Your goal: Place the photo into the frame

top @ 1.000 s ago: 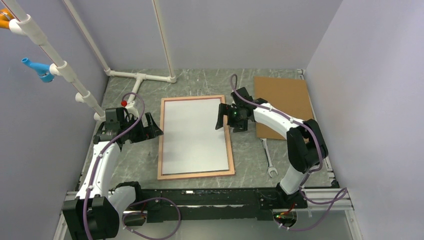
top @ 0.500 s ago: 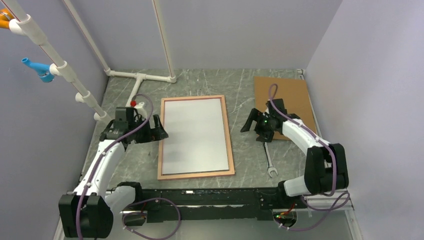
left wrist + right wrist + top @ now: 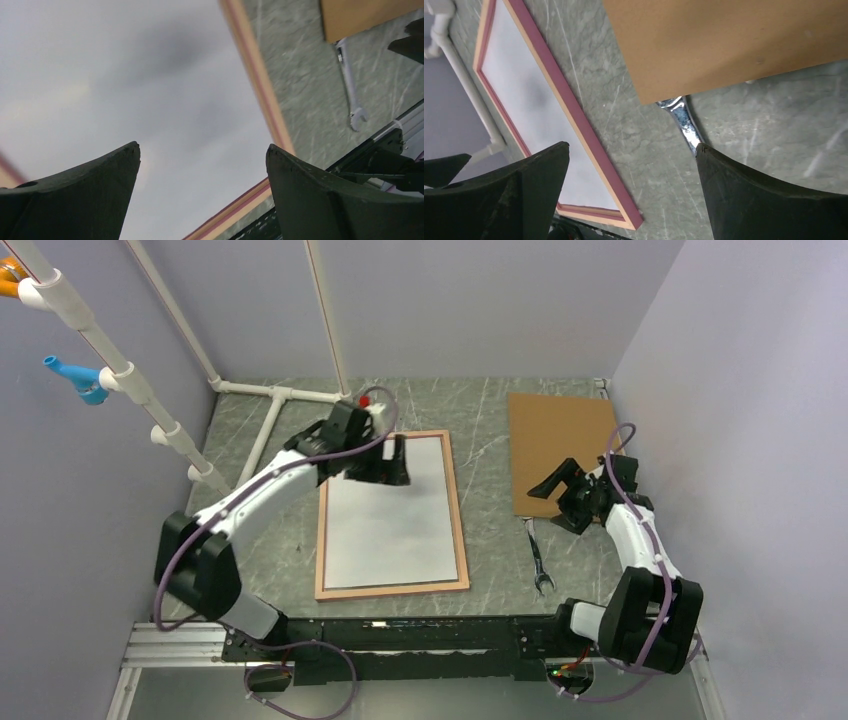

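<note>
The frame (image 3: 460, 530), thin with pinkish light-wood edges, lies flat in the middle of the table. Inside its edges lies the photo (image 3: 390, 535), plain white side up. My left gripper (image 3: 392, 468) hovers open above the upper part of the white sheet; in the left wrist view nothing is between its fingertips (image 3: 201, 146), with the photo (image 3: 125, 80) and the frame edge (image 3: 260, 85) below. My right gripper (image 3: 552, 498) stands open and empty over the table near the brown board's near-left corner, apart from the frame (image 3: 574, 115).
A brown backing board (image 3: 560, 440) lies at the back right. A metal wrench (image 3: 538, 558) lies between the frame and the right arm, its end under the board's edge (image 3: 684, 122). White pipes (image 3: 270, 400) run along the back left. A metal rail (image 3: 400, 635) borders the near edge.
The left arm swung from the table left of the frame to above the frame's upper part. The right arm drew back from the frame's right edge towards the board. Both grippers stayed open.
</note>
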### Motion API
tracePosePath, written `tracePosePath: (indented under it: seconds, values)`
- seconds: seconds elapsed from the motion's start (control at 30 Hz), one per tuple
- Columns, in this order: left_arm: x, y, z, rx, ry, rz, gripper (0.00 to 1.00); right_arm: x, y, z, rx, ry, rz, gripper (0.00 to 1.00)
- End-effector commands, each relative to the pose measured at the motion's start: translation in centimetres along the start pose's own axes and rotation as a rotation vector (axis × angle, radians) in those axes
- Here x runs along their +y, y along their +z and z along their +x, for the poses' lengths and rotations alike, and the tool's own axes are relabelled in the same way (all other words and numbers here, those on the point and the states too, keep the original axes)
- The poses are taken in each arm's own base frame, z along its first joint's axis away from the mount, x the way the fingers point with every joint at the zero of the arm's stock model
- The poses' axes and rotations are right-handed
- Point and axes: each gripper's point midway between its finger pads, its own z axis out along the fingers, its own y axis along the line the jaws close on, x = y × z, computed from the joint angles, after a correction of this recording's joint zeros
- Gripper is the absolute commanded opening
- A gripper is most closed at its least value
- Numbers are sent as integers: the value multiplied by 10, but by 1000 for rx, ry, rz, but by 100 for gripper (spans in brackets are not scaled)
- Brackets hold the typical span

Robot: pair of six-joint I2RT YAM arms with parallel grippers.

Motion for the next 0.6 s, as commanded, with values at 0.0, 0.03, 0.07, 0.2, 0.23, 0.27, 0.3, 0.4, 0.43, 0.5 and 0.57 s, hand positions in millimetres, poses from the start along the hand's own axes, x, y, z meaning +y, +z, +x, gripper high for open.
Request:
tracePosePath:
  seconds: [0.0,0.03,0.07,0.2,0.23,0.27,0.3,0.4,0.43,0.5,0.57]
  values:
    - [-57,27,-34,-33,60,86,100,-9,-13,-6,-25,3,-24,99]
    - [-69,34,-36,-22,66,115,99,-12,-15,-7,-28,12,-22,99]
    - [-81,42,-38,-13,66,146,99,-15,-16,-9,-35,19,-20,99]
    - [-122,71,-48,-7,41,274,98,-22,-20,-15,-48,43,-18,99]
    - [-130,79,-49,-6,26,305,98,-23,-21,-15,-52,43,-17,99]
    - [-138,86,-49,5,2,344,98,-23,-22,-16,-57,48,-16,99]
    - [-145,93,-51,12,-24,383,98,-23,-23,-17,-60,50,-16,99]
    - [-164,113,-53,31,-109,488,96,-24,-26,-18,-74,50,-18,99]
    - [-169,119,-53,37,-133,515,96,-24,-26,-18,-76,49,-18,99]
    - [-178,133,-52,63,-183,562,95,-24,-28,-18,-80,46,-14,99]
    - [-186,147,-49,90,-221,605,94,-24,-29,-16,-80,45,-13,99]
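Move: Over the frame, with the white-backed photo already lying inside it, the open left hand has the brown backing board roughly 38 cm to its right, 12 cm ahead and 16 cm below. The frame's middle is about 15 cm below that hand and 3 cm back; the wrench is some 32 cm right and 12 cm back. From the right hand, the board's middle is about 16 cm ahead, 2 cm right and 9 cm down, the wrench 7 cm back and 4 cm left. Sweeping right about 20 cm and slightly forward, the left hand crosses the frame's right rail into the gap before the brown board, rising a touch before sinking for a net drop of about 4 cm. Its wrist swings some 25 degrees so the wide-open fingers point more to the right. Meanwhile the right hand, also open and empty, eases about 4 cm right near the board's near edge and slows to a stop. ##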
